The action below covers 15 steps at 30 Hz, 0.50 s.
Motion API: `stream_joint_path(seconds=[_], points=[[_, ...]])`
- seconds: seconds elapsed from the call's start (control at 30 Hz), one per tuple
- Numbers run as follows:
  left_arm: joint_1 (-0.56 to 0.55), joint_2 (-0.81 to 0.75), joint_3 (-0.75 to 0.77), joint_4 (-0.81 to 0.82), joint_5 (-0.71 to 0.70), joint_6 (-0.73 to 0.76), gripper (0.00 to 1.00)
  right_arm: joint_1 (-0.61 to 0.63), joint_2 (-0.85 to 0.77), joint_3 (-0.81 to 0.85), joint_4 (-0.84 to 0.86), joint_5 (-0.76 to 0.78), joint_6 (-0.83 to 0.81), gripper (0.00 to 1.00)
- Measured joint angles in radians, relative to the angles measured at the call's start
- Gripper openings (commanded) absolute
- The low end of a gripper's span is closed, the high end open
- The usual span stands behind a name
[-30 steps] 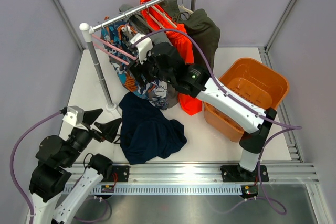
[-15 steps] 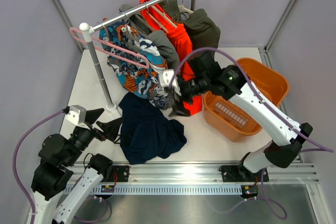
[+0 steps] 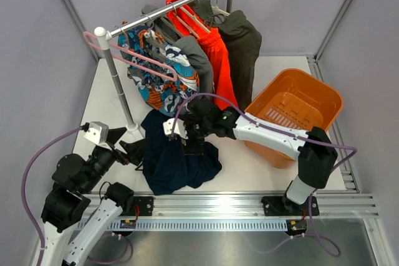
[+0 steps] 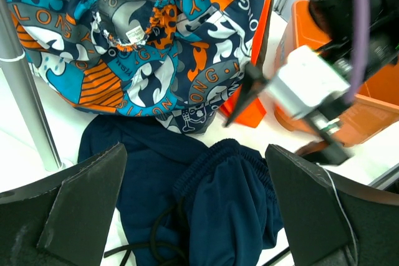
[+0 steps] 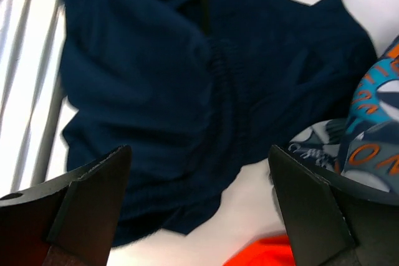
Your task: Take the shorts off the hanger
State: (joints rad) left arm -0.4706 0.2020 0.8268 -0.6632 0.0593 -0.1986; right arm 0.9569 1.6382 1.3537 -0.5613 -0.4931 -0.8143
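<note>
The navy shorts (image 3: 177, 160) lie crumpled on the white table, off any hanger, with a black drawstring showing. They also show in the left wrist view (image 4: 230, 204) and the right wrist view (image 5: 156, 85). The pale pink hanger (image 3: 134, 59) hangs bare at the left end of the rack, over the patterned shorts. My right gripper (image 3: 189, 144) hovers open just above the shorts' upper right part, holding nothing (image 5: 199, 216). My left gripper (image 3: 128, 147) is open and empty at the shorts' left edge (image 4: 199, 216).
The clothes rack (image 3: 165, 7) carries patterned blue-white-orange shorts (image 3: 165, 85), an orange garment (image 3: 218, 60) and a dark olive garment (image 3: 243, 48). Its post (image 3: 118, 85) stands left of the shorts. An orange basket (image 3: 293, 110) sits at the right.
My right arm left the rack, swung out to the right, then came down over the navy shorts. The pink hanger now hangs free on the rack. My left arm shifted slightly.
</note>
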Motion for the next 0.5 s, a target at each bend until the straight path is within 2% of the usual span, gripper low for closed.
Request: stream_joint_path(seconds=[0.13,0.23,0.27,0.3,0.4,0.43,0.5], points=[[0.0,0.012,-0.003,0.006,0.0,0.003,0.99,0.042,0.065,-0.024,0.125,0.066,0.053,0.98],[0.0,0.012,-0.003,0.007,0.0,0.004,0.99,0.05,0.104,-0.046,0.162,0.086,0.079,0.85],[0.0,0.012,-0.003,0.007,0.0,0.004,0.99,0.05,0.115,-0.057,0.175,0.092,0.089,0.76],[0.0,0.012,-0.003,0.007,0.0,0.004,0.99,0.05,0.122,-0.063,0.178,0.093,0.097,0.51],[0.0,0.012,-0.003,0.007,0.0,0.004,0.99,0.05,0.131,-0.073,0.173,0.089,0.12,0.09],[0.0,0.012,-0.003,0.006,0.0,0.005,0.99,0.05,0.129,-0.072,0.172,0.083,0.125,0.01],[0.0,0.012,-0.003,0.006,0.0,0.006,0.99,0.047,0.122,-0.071,0.161,0.069,0.136,0.0]])
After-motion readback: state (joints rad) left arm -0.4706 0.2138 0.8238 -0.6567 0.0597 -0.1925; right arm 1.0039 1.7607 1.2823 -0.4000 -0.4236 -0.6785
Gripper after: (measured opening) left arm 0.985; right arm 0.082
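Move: Just below the open right hand lie the taken-off navy shorts, their middle some 7 cm down and 3 cm to its left, roughly level with it fore and aft, with the bunched waistband uppermost. The patterned shorts hang about 12 cm ahead of this hand, 6 cm left and 8 cm higher; the rack foot stands about 10 cm ahead, 19 cm left and 9 cm down. From the left hand the navy shorts lie about 5 cm ahead, 10 cm right and 21 cm below. Sinking about 6 cm onto the navy shorts, the right hand first slides some 2 cm to its left, then goes nearly straight down with its fingers pointing left and down. As it nears the bottom, the wide-open fingers close almost fully and pinch a fold of the bunched waistband between their tips. ##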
